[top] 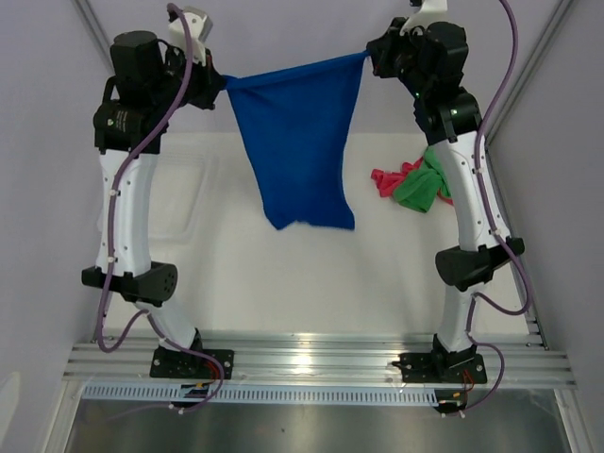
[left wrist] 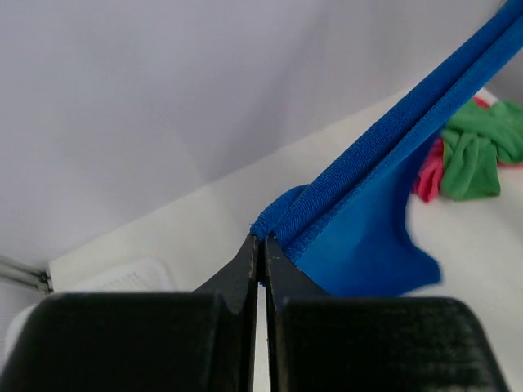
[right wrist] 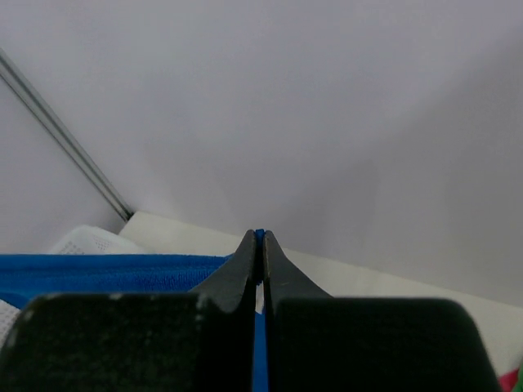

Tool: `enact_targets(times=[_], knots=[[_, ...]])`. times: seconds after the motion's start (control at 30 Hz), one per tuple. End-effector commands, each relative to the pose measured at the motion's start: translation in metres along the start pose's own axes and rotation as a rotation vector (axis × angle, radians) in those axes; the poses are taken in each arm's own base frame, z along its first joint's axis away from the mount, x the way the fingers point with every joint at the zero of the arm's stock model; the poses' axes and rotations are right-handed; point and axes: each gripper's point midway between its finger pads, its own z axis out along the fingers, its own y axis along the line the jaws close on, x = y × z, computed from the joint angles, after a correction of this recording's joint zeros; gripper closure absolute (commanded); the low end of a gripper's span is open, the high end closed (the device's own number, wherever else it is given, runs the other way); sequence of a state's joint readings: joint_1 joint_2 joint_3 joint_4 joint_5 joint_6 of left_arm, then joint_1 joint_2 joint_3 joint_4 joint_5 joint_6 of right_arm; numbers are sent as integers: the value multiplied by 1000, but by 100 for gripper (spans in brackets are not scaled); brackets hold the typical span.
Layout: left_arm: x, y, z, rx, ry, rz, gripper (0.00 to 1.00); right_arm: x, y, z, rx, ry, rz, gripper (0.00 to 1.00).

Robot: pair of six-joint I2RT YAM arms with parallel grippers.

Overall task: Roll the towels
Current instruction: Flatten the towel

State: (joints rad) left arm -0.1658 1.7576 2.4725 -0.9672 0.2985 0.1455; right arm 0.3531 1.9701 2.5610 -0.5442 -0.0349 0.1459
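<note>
A royal blue towel (top: 300, 151) hangs stretched in the air between both arms, its lower edge hanging free above the table. My left gripper (top: 221, 83) is shut on its left top corner; the wrist view shows the hem (left wrist: 343, 184) pinched at the fingertips. My right gripper (top: 370, 52) is shut on the right top corner, with a sliver of blue cloth (right wrist: 260, 235) between the tips. A bright green towel (top: 423, 185) and a pink-red towel (top: 387, 179) lie crumpled together on the table at the right.
A white mesh basket (top: 184, 193) sits on the table at the left, behind my left arm. The right arm (top: 467, 189) stands close beside the crumpled pile. White walls enclose the back and sides.
</note>
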Motion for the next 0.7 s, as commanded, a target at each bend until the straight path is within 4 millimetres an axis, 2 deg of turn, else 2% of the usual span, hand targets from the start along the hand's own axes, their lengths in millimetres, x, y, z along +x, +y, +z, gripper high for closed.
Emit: enact_targets(times=[0.0, 0.1, 0.17, 0.2, 0.23, 0.27, 0.3, 0.33, 0.37, 0.4, 0.43, 0.47, 0.5, 0.53, 0.57, 0.6, 0.63, 0.67], knots=[[-78, 31, -65, -213, -259, 62, 99, -119, -24, -49, 100, -345, -33, 100], [-84, 34, -66, -225, -283, 86, 99, -125, -25, -51, 99, -363, -65, 100], [-79, 34, -58, -212, -265, 104, 99, -121, -25, -49, 94, -353, -91, 100], [-76, 32, -55, -197, -259, 111, 99, -115, -28, -45, 102, -334, -109, 100], [-62, 32, -44, -179, -217, 115, 99, -110, -29, -45, 105, -312, -120, 100], [-59, 30, -43, -167, -211, 117, 99, -105, -27, -45, 91, -294, -132, 100], [-55, 27, -42, -152, -201, 120, 99, -83, -32, -37, 96, -234, -133, 100], [-36, 27, -31, -137, -149, 115, 99, -84, -29, -47, 90, -226, -138, 100], [-35, 24, -37, -133, -148, 118, 99, -74, -28, -50, 83, -199, -139, 100], [-30, 20, -39, -114, -136, 120, 99, -28, -39, -41, 99, -94, -134, 100], [-5, 18, -29, -94, -72, 110, 99, -20, -37, -44, 91, -93, -133, 100], [1, 15, -32, -83, -60, 111, 100, -28, -27, -68, 77, -120, -134, 100], [14, 8, -40, -63, -37, 114, 100, 25, -35, -63, 87, -30, -131, 100], [39, 5, -36, -44, 20, 101, 99, 43, -34, -71, 88, -3, -131, 100], [47, 1, -41, -37, 34, 103, 99, 41, -23, -94, 72, -19, -130, 100], [64, -6, -53, -27, 65, 103, 99, 94, -31, -99, 100, 81, -126, 100], [91, -11, -53, -5, 126, 91, 99, 111, -28, -109, 102, 108, -104, 100], [102, -16, -60, 7, 150, 89, 99, 115, -15, -128, 76, 102, -89, 100]])
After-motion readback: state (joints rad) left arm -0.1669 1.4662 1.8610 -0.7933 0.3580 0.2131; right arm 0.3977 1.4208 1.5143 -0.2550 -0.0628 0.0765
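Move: Stretched between the two closed grippers, the blue towel hangs with its middle about 14 cm right of the left hand, 5 back and 22 below. From the right hand that middle is some 15 cm left, 12 back and 24 below. The white basket sits 16 cm ahead of the left hand, 30 left, 45 below. On the table, 50 cm below the right hand, lie the red towel 12 cm ahead, 15 right, and the green towel 11 ahead, 28 right. Lifting first, both hands carry the towel's pinched corners up about 6 cm with the fingers tilting up, then reverse and whip down towards the table, falling some 15 cm on the left and 19 on the right while drawing back, the right hand more. The wrists tip down about 20 degrees on the descent; both grippers stay shut. ##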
